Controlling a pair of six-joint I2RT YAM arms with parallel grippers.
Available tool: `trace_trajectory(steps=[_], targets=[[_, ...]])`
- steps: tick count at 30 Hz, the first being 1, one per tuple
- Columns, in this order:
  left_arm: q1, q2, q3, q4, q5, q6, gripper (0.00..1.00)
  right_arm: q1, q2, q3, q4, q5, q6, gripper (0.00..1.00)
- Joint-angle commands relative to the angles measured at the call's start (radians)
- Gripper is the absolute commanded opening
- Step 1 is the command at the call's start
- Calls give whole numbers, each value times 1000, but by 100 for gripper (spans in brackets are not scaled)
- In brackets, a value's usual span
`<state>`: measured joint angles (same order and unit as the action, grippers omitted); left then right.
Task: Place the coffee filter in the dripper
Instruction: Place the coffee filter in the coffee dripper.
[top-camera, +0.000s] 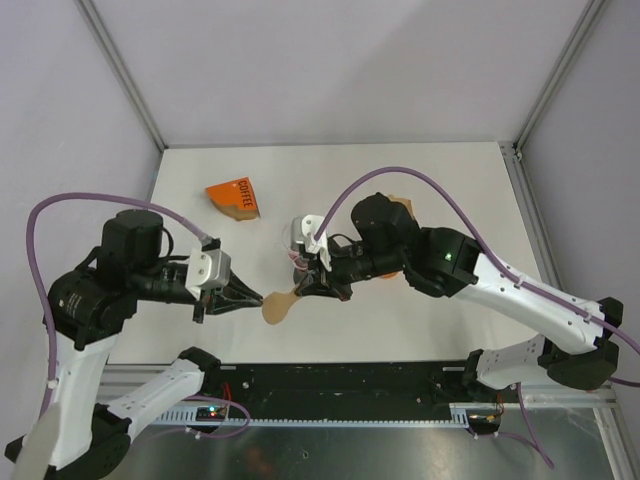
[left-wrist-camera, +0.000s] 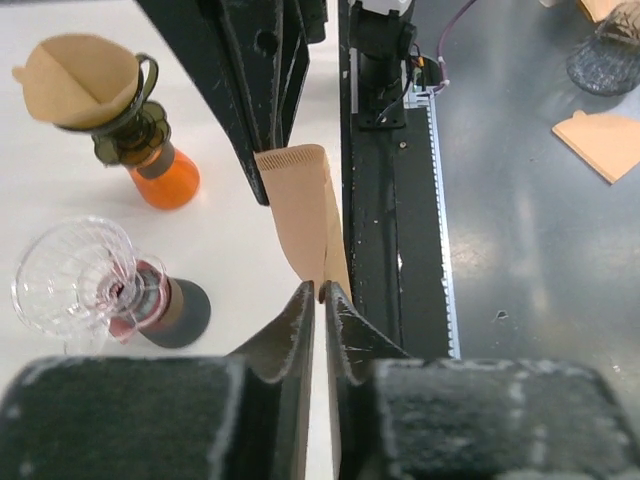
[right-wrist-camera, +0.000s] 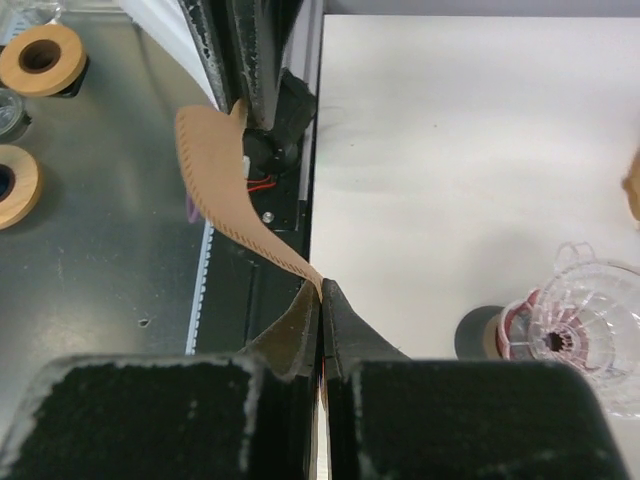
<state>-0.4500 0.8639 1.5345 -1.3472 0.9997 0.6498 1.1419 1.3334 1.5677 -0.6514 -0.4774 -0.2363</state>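
Observation:
The brown paper coffee filter (top-camera: 281, 307) hangs above the table's near edge, stretched between my two grippers. My left gripper (top-camera: 258, 298) pinches its left end. In the left wrist view the jaws (left-wrist-camera: 322, 290) stand almost together, with the filter (left-wrist-camera: 305, 215) caught at their tips. My right gripper (top-camera: 300, 290) is shut on the other end. Seen from the right wrist, the filter's seamed edge (right-wrist-camera: 215, 170) curls away from its fingertips (right-wrist-camera: 321, 288). The clear glass dripper (top-camera: 300, 240) stands just behind the filter, empty (left-wrist-camera: 75, 280) (right-wrist-camera: 590, 330).
An orange coffee box (top-camera: 234, 199) lies at the back left. A second dripper with a filter in it (left-wrist-camera: 95, 85) sits on an orange server (left-wrist-camera: 165, 180), mostly hidden under the right arm in the top view. The black frame rail (top-camera: 330, 385) runs along the near edge.

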Motion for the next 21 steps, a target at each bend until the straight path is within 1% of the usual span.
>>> trace_trajectory(steps=[1, 2, 3, 5, 10, 12, 13, 14, 15, 17, 21], targets=[[-6, -10, 38, 75, -111, -126, 26, -25, -69, -23, 95, 57, 43, 0], [-6, -14, 49, 100, -133, -144, 34, -30, -88, -35, 118, 66, 56, 0], [-6, -17, 64, 115, -146, -153, 39, -36, -104, -50, 139, 80, 68, 0], [-6, -17, 108, 128, -152, -156, 44, -44, -143, -77, 186, 108, 98, 0], [-7, -31, 165, 131, -118, -148, 56, -47, -254, -151, 290, 152, 129, 0], [-7, -35, 164, 133, -117, -138, 58, -44, -282, -175, 325, 141, 136, 0], [-6, -34, 165, 133, -111, -126, 79, -38, -295, -186, 345, 127, 139, 0], [-6, -30, 165, 135, -105, -116, 89, -31, -303, -195, 374, 118, 142, 0], [-6, -24, 167, 140, -88, -112, 94, -22, -306, -202, 396, 103, 143, 0], [-6, -5, 174, 152, -45, -115, 98, 0, -305, -208, 436, 86, 137, 0], [-7, 41, 217, 166, 55, -129, 99, 41, -298, -210, 491, 90, 119, 0]])
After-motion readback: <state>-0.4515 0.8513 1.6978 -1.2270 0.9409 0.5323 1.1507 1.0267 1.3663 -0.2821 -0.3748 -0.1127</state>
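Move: The filter is stretched between the two hands, its middle some 3 cm to the right hand's left and 3 cm back, and about 3 cm to the left hand's right. The clear dripper on its carafe stands roughly 19 cm ahead of the right hand, 1 cm left, 20 cm lower; from the left hand, about 22 cm ahead and 5 cm right. The green dripper is some 19 cm right of the clear one, 3 cm farther out. The filter comes free of the left fingers, which open from nearly shut to fully wide as that hand rises about 6 cm. Still pinching it, the right hand edges forward, then climbs about 10 cm and swings right, away from the left hand, easing back at the end while its fingertips tip up some 25 degrees to near level. ##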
